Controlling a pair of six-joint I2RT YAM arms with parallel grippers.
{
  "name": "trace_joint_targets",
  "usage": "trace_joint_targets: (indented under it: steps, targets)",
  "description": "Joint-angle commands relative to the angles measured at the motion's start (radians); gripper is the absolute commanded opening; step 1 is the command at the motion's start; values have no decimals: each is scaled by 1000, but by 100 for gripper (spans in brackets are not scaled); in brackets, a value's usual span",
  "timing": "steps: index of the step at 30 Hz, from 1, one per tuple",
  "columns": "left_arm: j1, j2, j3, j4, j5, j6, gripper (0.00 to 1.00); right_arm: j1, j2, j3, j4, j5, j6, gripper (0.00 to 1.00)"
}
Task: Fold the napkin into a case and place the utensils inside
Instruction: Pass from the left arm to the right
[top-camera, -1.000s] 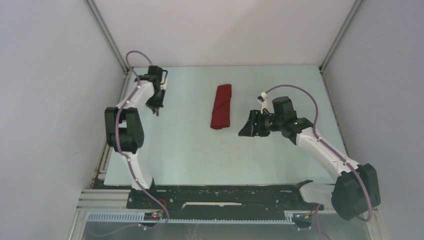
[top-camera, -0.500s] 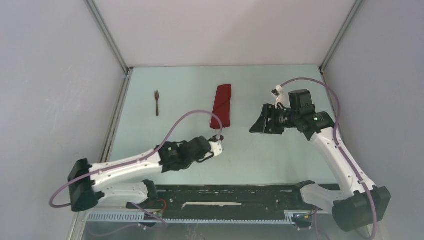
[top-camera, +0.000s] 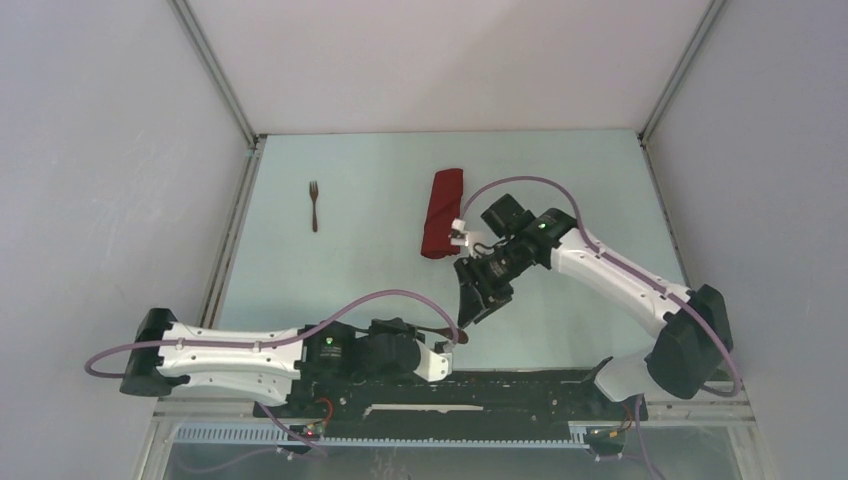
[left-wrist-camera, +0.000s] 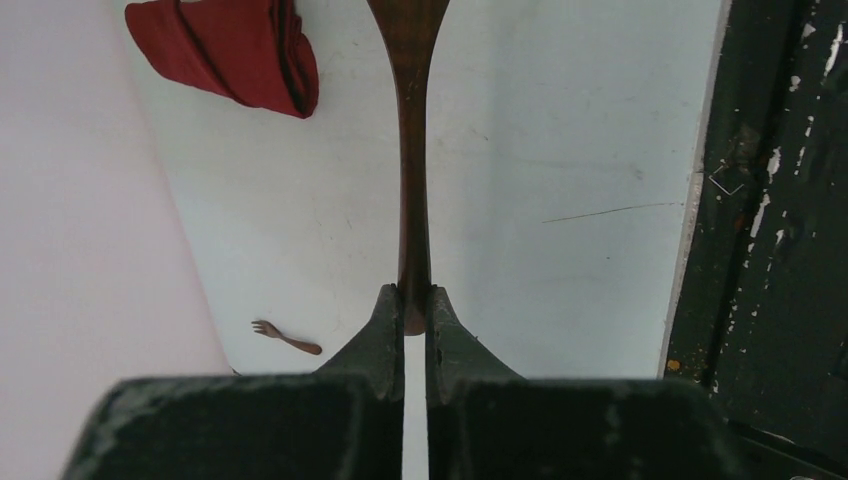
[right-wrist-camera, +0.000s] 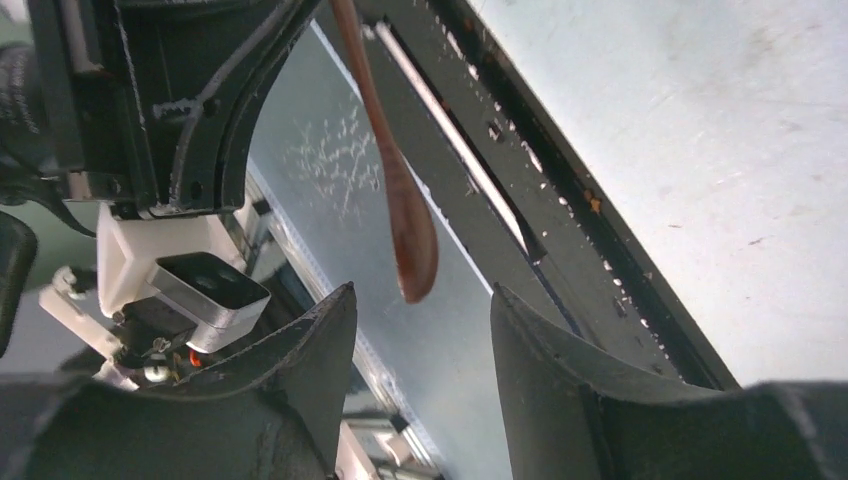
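The napkin lies folded into a narrow dark red case at the middle back of the table, also in the left wrist view. My left gripper is shut on the handle end of the brown spoon, held above the table near the front edge. The spoon's bowl hangs just ahead of my right gripper. Its jaws are open on either side of the bowl and do not touch it. The fork lies alone at the back left.
The black base rail runs along the table's front edge right under both grippers. Grey walls close in the left, right and back sides. The left arm stretches along the front edge.
The left arm has swung from the fork down to the front edge, carrying the spoon. The right gripper has come from right of the napkin to the spoon's bowl, its jaws narrowing a little.
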Motion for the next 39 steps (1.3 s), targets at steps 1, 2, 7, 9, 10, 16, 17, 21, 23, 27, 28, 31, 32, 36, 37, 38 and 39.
trace_joint_targets:
  steps: [1, 2, 7, 9, 10, 16, 17, 21, 23, 27, 28, 31, 32, 36, 37, 38, 39]
  targets:
    - [-21, 11, 15, -11, 20, 19, 0, 85, 32, 44, -49, 30, -45, 60]
    - [-23, 13, 18, -14, 25, 16, 0, 92, 40, 44, -49, 24, -45, 60]
    - [-26, 24, 27, -23, 53, 14, 0, 154, 71, 45, -52, 19, -51, 55]
    - [-25, 32, 32, -24, 71, 15, 0, 174, 88, 45, -42, 23, -52, 51]
    - [-25, 35, 34, -24, 80, 14, 0, 179, 95, 45, -38, 33, -51, 49]
    - [-26, 39, 39, -32, 104, 12, 0, 187, 143, 45, -33, 50, -69, 37]
    - [-26, 37, 40, -32, 108, 12, 0, 192, 149, 45, -31, 50, -70, 37]
    - [-26, 42, 47, -42, 113, 9, 0, 214, 169, 52, -29, 61, -68, 34]
    - [-25, 40, 47, -39, 116, 10, 0, 227, 176, 56, -22, 64, -64, 22]
    - [-24, 17, 44, -8, 53, -9, 13, 221, 152, 22, 21, 69, 0, 0]
    - [-20, -6, 44, 9, 45, -27, 21, 201, 130, -21, 60, 53, 38, 0]
    - [34, -118, 48, 65, 54, -145, 56, 108, 28, -187, 259, -6, 234, 0]
    - [68, -169, 45, 98, 47, -195, 71, 78, -5, -241, 321, -9, 311, 0]
    - [279, -383, 3, 274, 94, -476, 93, -81, -83, -375, 520, 82, 635, 0]
    - [341, -423, -8, 315, 123, -554, 96, -115, -82, -391, 562, 101, 688, 0]
    - [396, -441, -17, 355, 170, -642, 98, -151, -73, -395, 582, 128, 734, 0]
    - [452, -447, -28, 390, 207, -726, 99, -181, -60, -396, 590, 162, 775, 0]
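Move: My left hand still holds the spoon upright-ish by its handle end; the spoon bowl sticks out about 10 cm to the right of it, 2 cm back and slightly higher. From my open right hand the bowl is only about 2 cm back, 2 cm left and 2 cm lower. The folded napkin lies on the table some 30 cm ahead of my right hand and 7 cm left, the fork about 31 cm ahead of my left hand and 20 cm left, both well below. I ease my right hand back and down about 5 cm and slightly left around the spoon bowl, and pinch it shut there, while my left hand keeps its hold, sinking back some 2 cm. Then my left fingers open wide and leave upward and forward, the hand rolling its left side down; my right hand carries the spoon forward, right and a little down, turning clockwise nearly 40 degrees. ##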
